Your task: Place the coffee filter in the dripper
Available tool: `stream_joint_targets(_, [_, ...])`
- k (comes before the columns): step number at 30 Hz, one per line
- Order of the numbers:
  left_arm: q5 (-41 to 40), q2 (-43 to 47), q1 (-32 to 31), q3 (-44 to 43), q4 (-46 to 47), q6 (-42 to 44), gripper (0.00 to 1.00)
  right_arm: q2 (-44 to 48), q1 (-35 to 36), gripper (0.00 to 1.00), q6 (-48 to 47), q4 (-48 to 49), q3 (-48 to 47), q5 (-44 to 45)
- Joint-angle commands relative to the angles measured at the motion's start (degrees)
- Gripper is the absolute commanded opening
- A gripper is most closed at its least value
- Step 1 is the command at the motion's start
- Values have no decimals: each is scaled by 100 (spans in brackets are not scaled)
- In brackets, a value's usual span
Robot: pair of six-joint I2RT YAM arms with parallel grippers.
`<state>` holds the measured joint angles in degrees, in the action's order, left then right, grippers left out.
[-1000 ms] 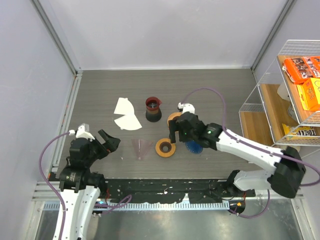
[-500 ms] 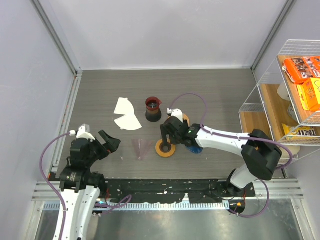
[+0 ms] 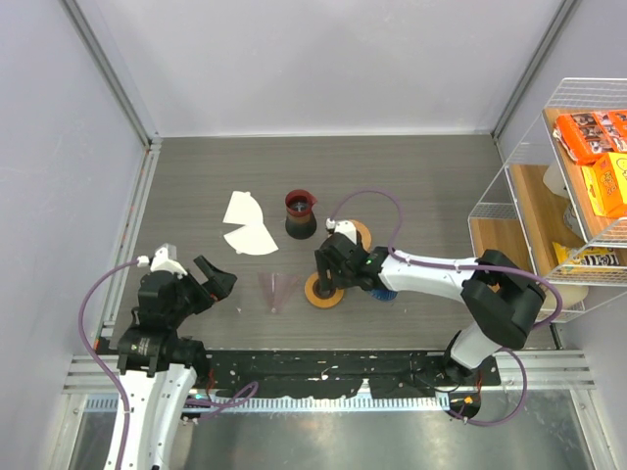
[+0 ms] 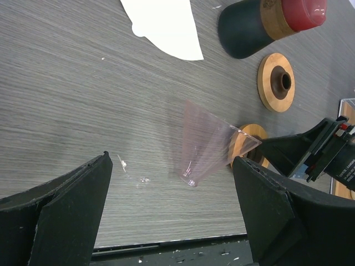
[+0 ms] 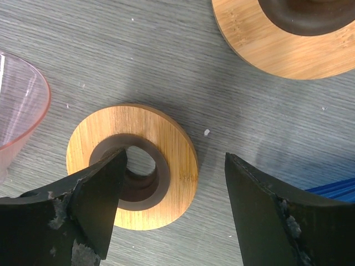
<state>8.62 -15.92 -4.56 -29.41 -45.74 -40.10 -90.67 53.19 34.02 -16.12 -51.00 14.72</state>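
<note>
Two white coffee filters (image 3: 245, 210) (image 3: 254, 240) lie flat at the back left; one filter (image 4: 166, 22) shows in the left wrist view. The dark blue dripper (image 3: 383, 290) lies on its side under my right arm, only its ribbed edge (image 5: 335, 187) showing. My right gripper (image 3: 328, 278) (image 5: 175, 160) is open low over the near orange ring (image 5: 133, 173), one finger above the ring's hole and the other off its right rim. My left gripper (image 3: 212, 283) (image 4: 172, 163) is open near the table's front left, holding nothing.
A pale pink cone (image 3: 277, 291) (image 4: 206, 143) lies on its side left of the near ring (image 3: 323, 290). A second orange ring (image 3: 347, 233) (image 5: 288, 33) and a dark cup with a red top (image 3: 300, 213) stand behind. A wire rack (image 3: 573, 186) of boxes is at the right.
My right arm has swung left, from above the blue dripper to over the near orange ring, and its jaws have narrowed a little. The left arm has not moved.
</note>
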Motion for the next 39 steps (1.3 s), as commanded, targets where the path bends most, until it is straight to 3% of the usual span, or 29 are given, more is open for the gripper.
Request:
stream_joint_targets(1, [131,10,-19,23,74,-7,99,-3,16,77,158,144,117,22])
stream_joint_targets(23, [175,-78,-19,-12,100,37,99,-328,25,62,351,522,231,-180])
stream_joint_targets(25, [166,-86,-19,-30,100,37,99,-276,16,54,360,522,249,-180])
stream_joint_targets(31, [175,-69,-19,-65,56,81,99,206,16,32,254,452,240,-215])
stream_joint_targets(39, [175,1,-10,-170,-23,160,99,1567,16,31,-44,66,258,21])
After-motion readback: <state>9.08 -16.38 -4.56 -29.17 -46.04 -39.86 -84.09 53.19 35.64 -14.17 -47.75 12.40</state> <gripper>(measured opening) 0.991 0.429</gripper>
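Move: Just below the right hand lies the near wooden ring, its middle about 3 cm to the left, 1 cm back and 2 cm down, so the open fingers already straddle its right rim. The clear dripper lies some 10 cm left of that ring, and the blue dripper about 9 cm to the hand's right and 1 cm ahead. The far wooden ring is roughly 11 cm ahead and 3 cm right. From the left hand the near ring is some 18 cm right, 3 cm ahead and 12 cm below. Sinking about 2 cm over the near ring's right side while easing back and right by a centimetre, the right hand then shifts about a centimetre left. Its fingers close on the rim, left finger in the hole and right finger outside, and it lifts the ring about 4 cm, almost straight up. ##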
